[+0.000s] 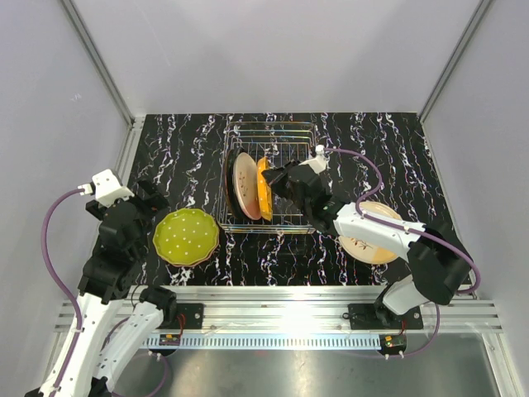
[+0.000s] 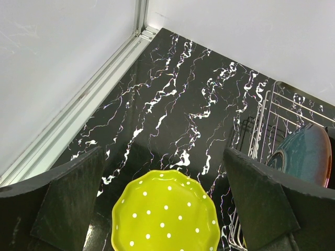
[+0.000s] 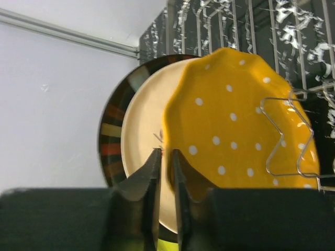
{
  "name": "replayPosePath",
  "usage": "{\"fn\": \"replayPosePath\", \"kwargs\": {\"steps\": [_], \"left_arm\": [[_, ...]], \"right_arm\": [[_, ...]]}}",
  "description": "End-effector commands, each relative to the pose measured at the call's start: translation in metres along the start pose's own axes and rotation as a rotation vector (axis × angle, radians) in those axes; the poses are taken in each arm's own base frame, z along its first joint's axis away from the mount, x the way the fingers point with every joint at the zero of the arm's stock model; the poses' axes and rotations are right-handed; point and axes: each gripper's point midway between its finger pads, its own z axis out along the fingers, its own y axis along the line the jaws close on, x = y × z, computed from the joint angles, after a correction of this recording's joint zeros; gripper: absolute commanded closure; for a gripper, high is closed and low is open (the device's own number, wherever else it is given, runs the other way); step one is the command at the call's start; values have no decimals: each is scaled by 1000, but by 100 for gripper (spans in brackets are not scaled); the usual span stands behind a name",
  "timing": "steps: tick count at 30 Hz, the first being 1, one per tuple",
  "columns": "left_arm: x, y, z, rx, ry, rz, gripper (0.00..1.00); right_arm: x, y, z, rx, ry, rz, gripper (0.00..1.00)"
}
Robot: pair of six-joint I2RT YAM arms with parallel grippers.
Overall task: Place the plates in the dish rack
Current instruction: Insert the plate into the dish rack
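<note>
The silver wire dish rack [image 1: 273, 136] holds three plates on edge: a dark striped one [image 3: 112, 136], a cream one [image 3: 144, 125] and an orange dotted one [image 3: 235, 120]. My right gripper [image 3: 166, 152] sits at the orange plate's [image 1: 264, 188] near rim, which lies in the narrow gap between the jaws. A sliver of cream shows between the left finger and the rim. A yellow-green dotted plate [image 1: 186, 237] lies flat on the table left of the rack. My left gripper [image 2: 163, 157] hangs wide open well above the far edge of this plate [image 2: 165, 214], holding nothing.
Another cream plate [image 1: 372, 248] lies flat on the table right of the rack, partly under the right arm. The rack's right half [image 1: 293, 141] has bare slots. White walls and aluminium rails [image 2: 104, 83] border the black marbled table.
</note>
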Motion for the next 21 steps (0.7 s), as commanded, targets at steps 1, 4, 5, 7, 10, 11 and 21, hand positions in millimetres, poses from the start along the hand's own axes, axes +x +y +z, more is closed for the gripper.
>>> {"fn": "replayPosePath", "kwargs": {"steps": [1, 4, 5, 7, 10, 11, 21], "left_arm": [[-3, -5, 3, 15, -11, -6, 1], [-4, -5, 2, 15, -13, -7, 1], [-3, -5, 2, 15, -11, -6, 1], [-3, -5, 3, 16, -10, -5, 1], [-3, -5, 3, 16, -11, -4, 1], [-3, -5, 2, 16, -12, -5, 1], [-2, -6, 2, 25, -8, -4, 1]], "right_arm": [[-28, 71, -12, -210, -77, 75, 77], [-31, 74, -15, -218, -80, 65, 59], [-33, 78, -19, -229, -84, 51, 56], [-37, 81, -23, -231, -87, 33, 52], [-47, 85, -34, -231, -107, -3, 48], [-54, 89, -42, -238, -122, -11, 47], [-98, -19, -115, 100, -259, -250, 46]]}}
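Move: The orange plate stands in the rack, its upper rim between the right hand's nearly shut fingers; its middle is about 9 cm below and 1 cm back. Level with that middle and also about 1 cm back of the hand, the pink plate stands some 5 cm to the left and the dark plate some 9 cm left. From the left hand the orange plate is about 11 cm ahead, 32 cm right and 17 cm below. The right hand opens, releases the orange plate, rises about 10 cm, then swings right and back, tilting up. ##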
